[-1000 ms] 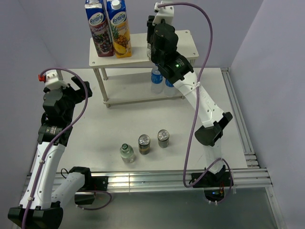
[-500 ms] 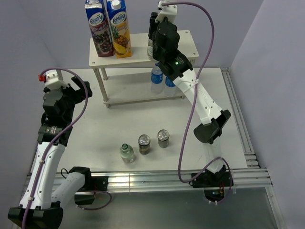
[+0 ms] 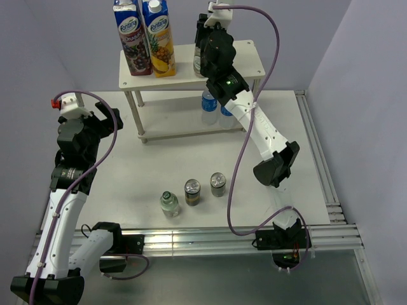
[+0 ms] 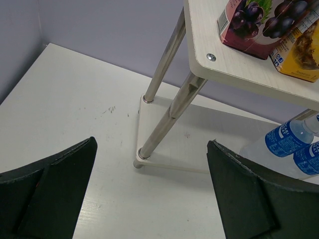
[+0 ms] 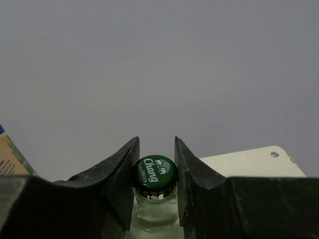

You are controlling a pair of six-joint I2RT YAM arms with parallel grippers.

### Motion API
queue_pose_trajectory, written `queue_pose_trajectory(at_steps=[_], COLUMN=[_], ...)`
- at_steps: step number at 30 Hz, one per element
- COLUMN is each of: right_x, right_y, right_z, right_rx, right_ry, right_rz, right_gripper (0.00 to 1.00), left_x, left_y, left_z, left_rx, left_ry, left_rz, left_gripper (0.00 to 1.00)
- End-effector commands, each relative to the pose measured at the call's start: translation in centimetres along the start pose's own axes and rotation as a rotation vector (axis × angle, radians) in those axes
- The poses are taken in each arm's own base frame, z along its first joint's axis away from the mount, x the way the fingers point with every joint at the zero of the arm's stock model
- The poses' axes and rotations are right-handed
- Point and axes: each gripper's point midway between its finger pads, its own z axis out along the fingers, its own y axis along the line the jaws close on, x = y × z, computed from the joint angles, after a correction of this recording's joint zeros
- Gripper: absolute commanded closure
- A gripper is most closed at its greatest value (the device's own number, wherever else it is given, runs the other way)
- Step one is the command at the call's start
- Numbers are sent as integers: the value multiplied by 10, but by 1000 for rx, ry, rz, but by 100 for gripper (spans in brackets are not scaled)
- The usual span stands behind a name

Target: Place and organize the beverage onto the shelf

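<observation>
My right gripper (image 5: 155,152) is shut on the green cap of a clear bottle (image 5: 154,209), held upright over the top board of the cream shelf (image 3: 249,56); whether its base touches the board is hidden. In the top view that gripper (image 3: 202,52) covers most of the bottle. Two blue-labelled water bottles (image 3: 208,101) (image 3: 226,109) stand on the lower board. A second green-capped bottle (image 3: 169,203) and two cans (image 3: 192,190) (image 3: 218,183) stand on the table. My left gripper (image 4: 152,147) is open and empty, left of the shelf.
Two tall Fontana juice cartons (image 3: 133,39) (image 3: 159,38) stand at the left end of the top board. Thin metal shelf legs (image 4: 162,117) rise in front of my left gripper. The table's metal rail (image 3: 210,238) runs along the near edge.
My right arm has carried the green-capped bottle a little farther back over the top board. The left arm and the drinks on the table have not moved.
</observation>
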Motion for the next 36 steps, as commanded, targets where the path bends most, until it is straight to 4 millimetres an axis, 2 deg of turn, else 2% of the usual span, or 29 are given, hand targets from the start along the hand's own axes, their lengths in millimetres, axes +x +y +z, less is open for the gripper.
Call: queue_pose_trajectory(at_steps=[1,8,15,16,18,21,22,24,25,27,32,33,35,36], right_x=[22,44,66,71,78,81,83,86,89,94,98,102,98,101], right_y=[1,5,16,20,22,26,26,25,25,25,24,25,24,24], right_z=[7,10,7,4,1,-1,-2,-2,-3,-5,-9,-10,-11,-14], right_rx=[3,-9,-54,-62,-62,-64,-62,-59,-58,-59,-53,-48,-40,-39], right_ry=[20,37,67,70,79,83,87,93,98,107,114,121,116,121], right_rz=[-48,-75,-93,-100,-117,-111,-113,-114,-118,-122,-121,-125,-123,-128], right_gripper=[100,98,88,83,79,69,60,51,43,33,19,10,1,0], left_x=[-11,-11,-12,-13,-13,-13,-13,-13,-13,-14,-15,-14,-15,-14], left_y=[-4,-4,-4,-4,-3,-3,-3,-3,-3,-2,-2,-2,-2,-2], left_z=[-2,-3,-3,-3,-3,-3,-4,-4,-4,-4,-4,-4,-4,-4], left_rx=[22,20,17,18,16,15,15,14,14,13,12,11,12,12], left_ry=[-35,-34,-36,-38,-38,-39,-39,-39,-39,-41,-44,-42,-44,-43], left_rz=[-8,-9,-9,-8,-8,-8,-8,-8,-8,-9,-11,-9,-9,-11], left_gripper=[1,1,1,1,1,1,1,1,1,1,0,1,1,1])
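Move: My right hand still grips the glass bottle by its neck over the top shelf, the bottle's middle about 7 cm straight below my fingers. The pineapple carton stands some 13 cm to the left, level with it in depth, its middle about 4 cm lower than my fingers; the grape carton is about 21 cm to the left, equally deep. From my left hand the bottle is roughly 20 cm ahead, 34 cm to the right and 10 cm higher. I ease my right hand, still pinching the neck, about 2 cm left towards the pineapple carton while the fingertips tilt up slightly. Then I open the fingers wide, let go of the neck and sink about 10 cm, drifting a little farther left and forward, so the spread fingers come down on either side of the bottle's body, tips dipping again. ##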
